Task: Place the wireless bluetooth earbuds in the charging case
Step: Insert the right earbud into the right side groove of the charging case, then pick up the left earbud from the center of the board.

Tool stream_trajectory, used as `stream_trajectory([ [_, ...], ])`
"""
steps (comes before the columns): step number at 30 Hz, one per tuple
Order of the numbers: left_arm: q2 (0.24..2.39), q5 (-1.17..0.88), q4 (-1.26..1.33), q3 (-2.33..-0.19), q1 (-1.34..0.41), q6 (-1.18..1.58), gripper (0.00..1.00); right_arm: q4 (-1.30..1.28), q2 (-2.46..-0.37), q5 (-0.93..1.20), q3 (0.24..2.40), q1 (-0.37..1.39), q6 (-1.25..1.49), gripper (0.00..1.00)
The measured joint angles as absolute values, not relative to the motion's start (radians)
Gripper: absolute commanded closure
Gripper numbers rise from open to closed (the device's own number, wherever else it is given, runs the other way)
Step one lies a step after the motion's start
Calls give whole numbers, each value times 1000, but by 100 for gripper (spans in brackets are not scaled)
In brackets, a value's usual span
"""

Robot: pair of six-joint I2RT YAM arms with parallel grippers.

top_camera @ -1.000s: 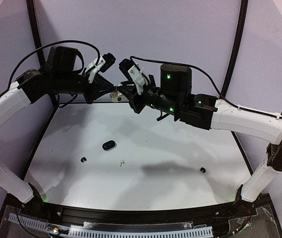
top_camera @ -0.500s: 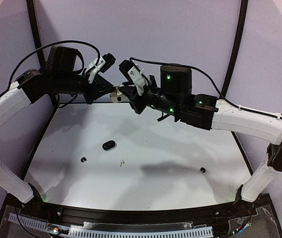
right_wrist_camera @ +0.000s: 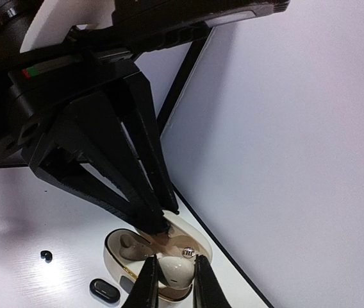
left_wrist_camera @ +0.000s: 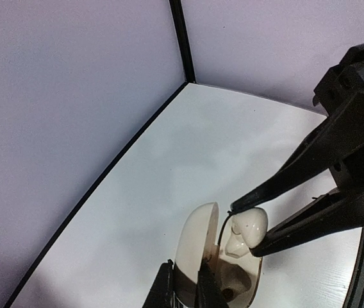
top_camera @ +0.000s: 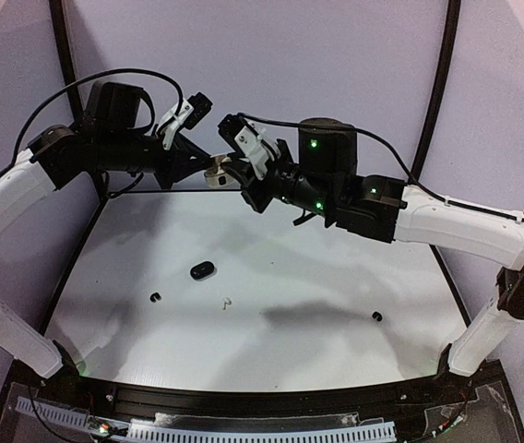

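Note:
Both arms meet high above the table's far edge. My left gripper (left_wrist_camera: 183, 283) is shut on the lid of an open cream charging case (left_wrist_camera: 198, 240), also seen from above (top_camera: 214, 175). My right gripper (right_wrist_camera: 172, 274) is shut on a white earbud (right_wrist_camera: 177, 271) and holds it at the case's open cavity (right_wrist_camera: 127, 247); the left wrist view shows this earbud (left_wrist_camera: 251, 224) against the case's inner tray. On the table lie a white earbud (top_camera: 228, 302) and two black earbuds (top_camera: 156, 297) (top_camera: 376, 317).
A small black charging case (top_camera: 202, 270), lid shut, lies on the white table (top_camera: 317, 268) left of centre. Lilac walls and black frame posts (top_camera: 439, 83) close in the back and sides. Cables loop above both wrists.
The left gripper and the case have edged slightly upward, and the right gripper with its earbud has tilted slightly left and down. Both grips are unchanged.

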State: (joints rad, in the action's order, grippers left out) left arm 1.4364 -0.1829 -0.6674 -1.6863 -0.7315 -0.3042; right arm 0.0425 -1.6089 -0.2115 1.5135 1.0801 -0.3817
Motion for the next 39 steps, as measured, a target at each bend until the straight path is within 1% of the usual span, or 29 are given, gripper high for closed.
stream_trajectory([
  [1,1437,-183,-667,-1686,-731,-302,99,40,-1609,-213,1514,1080,-386,96],
  [4,1440,-185,-668,-1686,-731,-294,99,32,-1609,-216,1514,1081,-392,92],
  [8,1441,-186,-673,-1687,-731,-284,99,7,-1615,-221,1531,1082,-390,83],
  [11,1442,-185,-680,-1687,-729,-280,99,-12,-1627,-227,1551,1084,-388,81],
  [15,1442,-190,-682,-1688,-728,-278,99,-20,-1634,-228,1559,1084,-381,74],
  [17,1443,-198,-685,-1697,-731,-277,99,-23,-1641,-225,1560,1085,-381,72],
  [25,1446,-197,-691,-1699,-731,-274,99,-31,-1641,-224,1565,1085,-357,69],
  [28,1447,-197,-692,-1699,-731,-267,99,-31,-1641,-224,1565,1085,-346,63],
  [29,1447,-197,-692,-1699,-731,-265,99,-32,-1641,-223,1565,1085,-343,57],
  [31,1448,-197,-692,-1699,-731,-256,99,-33,-1639,-206,1565,1085,-329,50],
  [36,1449,-209,-692,-1699,-731,-242,99,-57,-1635,-157,1580,1085,-287,46],
  [39,1449,-220,-689,-1699,-731,-229,99,-71,-1635,-139,1592,1085,-259,37],
])
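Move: The right hand already pinches the white earbud at the mouth of the case's right groove, whose middle lies about 1 cm to its left, 1 cm lower and level fore-and-aft. The other groove is some 3 cm left, 1 cm back and 1 cm down. The open lid stands about 2 cm ahead, 2 cm left and 1 cm higher. From the left hand, gripping the lid, the right groove lies roughly 3 cm right, 1 cm back and 1 cm down. Earbud already at the groove, the right hand sinks about 1 cm with a little drift left, its fingers starting to spread on the way down and letting go of the earbud. They then open to about half while the hand eases back about 1 cm, slightly left and up, off the case. The left hand keeps its grip on the lid, almost still. ##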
